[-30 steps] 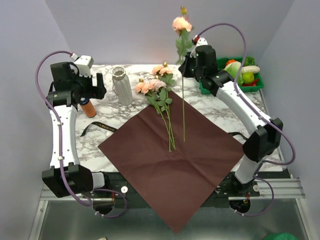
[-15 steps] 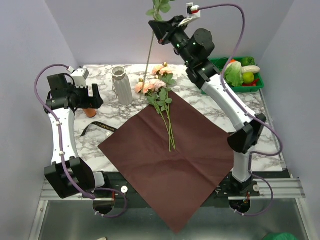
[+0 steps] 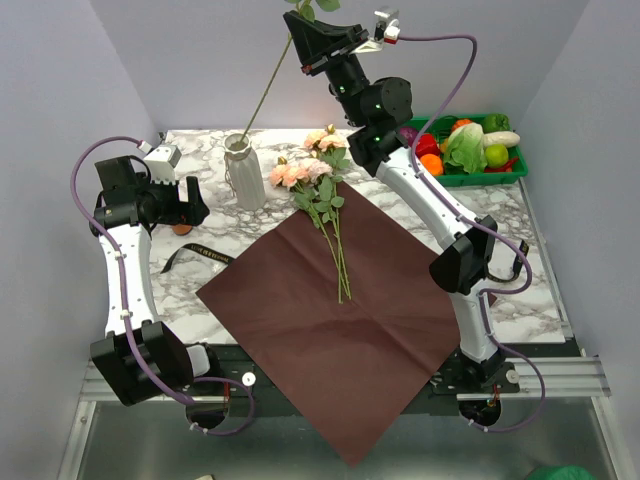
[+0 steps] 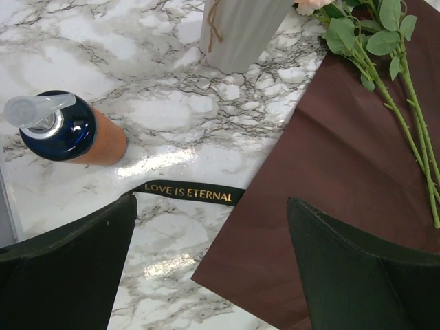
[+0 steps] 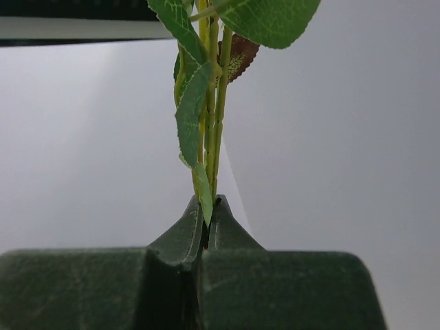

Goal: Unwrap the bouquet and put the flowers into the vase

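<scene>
High at the back, my right gripper is shut on the stem of one flower. That stem slants down and left, and its lower end meets the mouth of the white ribbed vase; its bloom is out of view. In the right wrist view the gripper pinches the green stem among leaves. The other flowers lie on the unfolded dark red paper. My left gripper hangs open over the black ribbon, left of the vase.
An orange bottle with a dark cap stands left of the vase, close under the left arm. A green crate of vegetables sits at the back right. The paper overhangs the table's near edge.
The right arm has swung the flower up and left, from above the paper to over the vase. The left arm has shifted slightly, its gripper still open.
</scene>
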Motion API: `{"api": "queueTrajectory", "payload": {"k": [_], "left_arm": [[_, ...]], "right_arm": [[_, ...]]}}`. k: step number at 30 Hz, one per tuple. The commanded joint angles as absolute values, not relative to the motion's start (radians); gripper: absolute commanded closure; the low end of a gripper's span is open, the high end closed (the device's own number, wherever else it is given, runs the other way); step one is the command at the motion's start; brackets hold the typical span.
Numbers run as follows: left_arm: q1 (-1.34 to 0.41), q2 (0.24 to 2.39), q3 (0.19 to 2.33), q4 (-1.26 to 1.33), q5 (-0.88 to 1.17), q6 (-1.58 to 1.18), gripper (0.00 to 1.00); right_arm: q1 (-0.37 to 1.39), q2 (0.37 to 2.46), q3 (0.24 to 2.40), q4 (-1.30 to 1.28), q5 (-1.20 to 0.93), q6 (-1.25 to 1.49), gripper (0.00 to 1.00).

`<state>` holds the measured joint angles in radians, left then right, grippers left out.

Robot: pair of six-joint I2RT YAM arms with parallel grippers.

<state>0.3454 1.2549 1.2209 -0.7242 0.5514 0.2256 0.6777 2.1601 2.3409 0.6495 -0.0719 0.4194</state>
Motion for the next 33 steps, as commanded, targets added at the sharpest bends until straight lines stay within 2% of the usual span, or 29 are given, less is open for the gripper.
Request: {"api": "queueTrajectory", "payload": {"k": [1, 6, 19, 29, 33], "left_arm": [[0.354, 1.229, 1.213, -0.716, 0.592, 0.245, 0.01], [0.353, 1.221, 1.23, -0.732, 0.592, 0.262, 0.02], [0.354, 1.213, 1.282, -0.778, 0.61, 0.295, 0.02], [0.356, 1.203, 1.269, -0.764, 0.623, 0.278, 0.02], [0.354, 1.209, 1.275, -0.765, 0.629, 0.273, 0.02]], "right_arm": [[0.69, 2.2, 2.399, 0.808, -0.061, 0.364, 0.99], [0.69, 2.256, 2.444, 0.808, -0.063, 0.35, 0.99], [0.69, 2.298, 2.378, 0.85, -0.086, 0.325, 0.99], [0.699, 2.327, 2.304, 0.717, -0.193, 0.305, 0.99], [0.712, 2.388, 2.367, 0.666, -0.216, 0.301, 0.99]]}}
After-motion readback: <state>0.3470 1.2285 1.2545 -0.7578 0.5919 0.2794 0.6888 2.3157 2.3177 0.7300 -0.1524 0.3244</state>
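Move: The vase stands some 14 cm to the right hand's left and 6 cm ahead, its middle about 47 cm below; the held flower's stem already hangs down to its mouth. The heads of the flowers still lying on the wrapping are about 15 cm ahead of this hand, in line with it, and the orange bottle is some 32 cm left and 2 cm back, both well over 50 cm below. From the left hand, the vase is roughly 17 cm ahead, 9 cm right, 11 cm below. Still pinching the flower high on its stem, the right hand lowers it into the vase's mouth. It first backs up and rises about 2 cm, then sinks and drifts left and forward, ending some 9 cm lower, 5 cm left and 3.5 cm farther out. The upward-pointing fingers tip about 10 degrees leftward late on and stay shut. ##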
